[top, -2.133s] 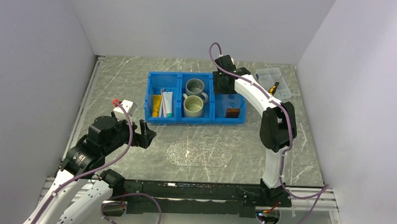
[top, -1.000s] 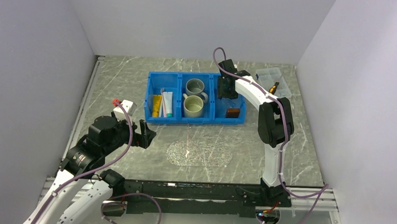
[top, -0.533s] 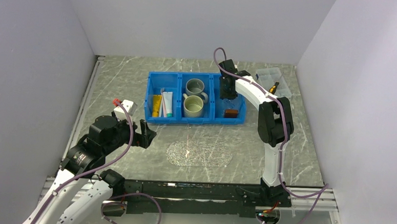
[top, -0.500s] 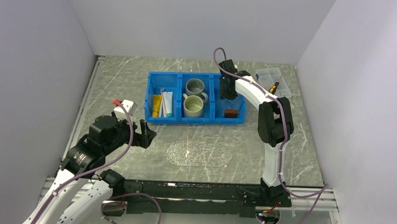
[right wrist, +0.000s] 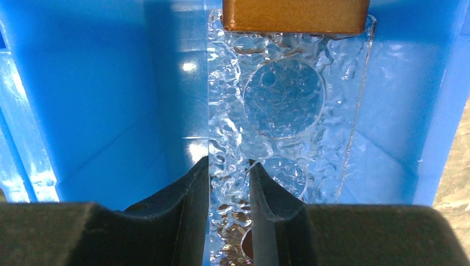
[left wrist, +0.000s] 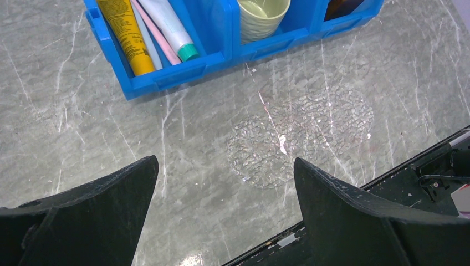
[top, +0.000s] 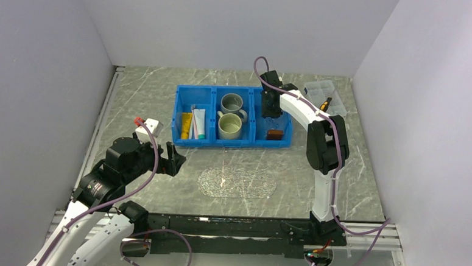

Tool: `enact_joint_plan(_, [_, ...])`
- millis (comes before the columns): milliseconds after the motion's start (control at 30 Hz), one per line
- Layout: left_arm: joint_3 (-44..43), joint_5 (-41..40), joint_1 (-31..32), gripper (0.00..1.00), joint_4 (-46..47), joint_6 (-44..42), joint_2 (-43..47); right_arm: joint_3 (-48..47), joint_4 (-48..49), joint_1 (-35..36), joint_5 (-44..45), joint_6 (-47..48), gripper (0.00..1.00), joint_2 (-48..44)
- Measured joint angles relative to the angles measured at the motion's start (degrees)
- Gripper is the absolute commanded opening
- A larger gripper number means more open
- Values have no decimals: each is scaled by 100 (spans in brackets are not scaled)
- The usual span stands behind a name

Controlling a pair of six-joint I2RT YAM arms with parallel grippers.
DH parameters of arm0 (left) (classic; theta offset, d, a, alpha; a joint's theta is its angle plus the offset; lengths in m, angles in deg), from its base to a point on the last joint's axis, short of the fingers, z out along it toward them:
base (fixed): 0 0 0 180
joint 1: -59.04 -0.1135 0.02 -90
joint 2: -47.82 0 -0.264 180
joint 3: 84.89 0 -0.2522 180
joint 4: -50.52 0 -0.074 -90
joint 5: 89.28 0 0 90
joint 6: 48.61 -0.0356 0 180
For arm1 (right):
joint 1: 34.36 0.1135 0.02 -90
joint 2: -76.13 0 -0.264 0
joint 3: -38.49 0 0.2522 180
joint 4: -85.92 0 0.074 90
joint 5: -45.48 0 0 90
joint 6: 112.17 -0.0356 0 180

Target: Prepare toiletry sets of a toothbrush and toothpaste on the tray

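Observation:
The clear tray (right wrist: 288,111) with a brown block handle (right wrist: 295,15) lies in the right compartment of the blue bin (top: 232,144). My right gripper (right wrist: 229,166) reaches down into that compartment, its jaws shut on the tray's left rim. From above, the right gripper (top: 270,110) covers the far part of the tray (top: 275,126). The toothpaste (left wrist: 166,25), a white tube with a teal cap, and a slim pale toothbrush (left wrist: 145,39) lie in the bin's left compartment. My left gripper (left wrist: 224,166) hovers open over the bare table, nearer than the bin.
A yellow tube (left wrist: 126,36) and a pink stick (left wrist: 158,34) share the left compartment. Two mugs (top: 231,102) (top: 229,126) fill the middle one. A clear textured oval mat (top: 237,183) lies on the table in front. A clear lidded box (top: 325,96) sits at the back right.
The right gripper has come down into the bin's right compartment and its jaws have narrowed onto the tray's rim. The left arm has not moved.

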Motion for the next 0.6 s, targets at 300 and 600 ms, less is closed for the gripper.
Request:
enact_joint_plan(300, [0,0,0,99,0,0,2,-22,-164,26,24,13,7,-214])
enact_joint_plan(600, [0,0,0,99,-2,0,7,-162,-308,118,166,15,6,-675])
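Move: The right gripper already holds the clear tray with brown handles, pinched on its left long side; the tray's middle lies about 3 cm to the hand's right. The clear oval mat lies some 26 cm back and 13 cm left, about 3 cm lower. The grey mug stands roughly 17 cm left and 4 cm ahead, the green mug 17 cm left and 4 cm back. From the left hand, the mat is about 20 cm right, 1 cm ahead and 18 cm down. Keep the right fingers shut on the left side of the clear tray and lift the tray nearly straight up, about 6 cm, out of the right compartment of the blue organizer. Start gently and gather speed after the first couple of centimetres, letting the fingertips swing forward and up by some 5 degrees as the hand rises. ##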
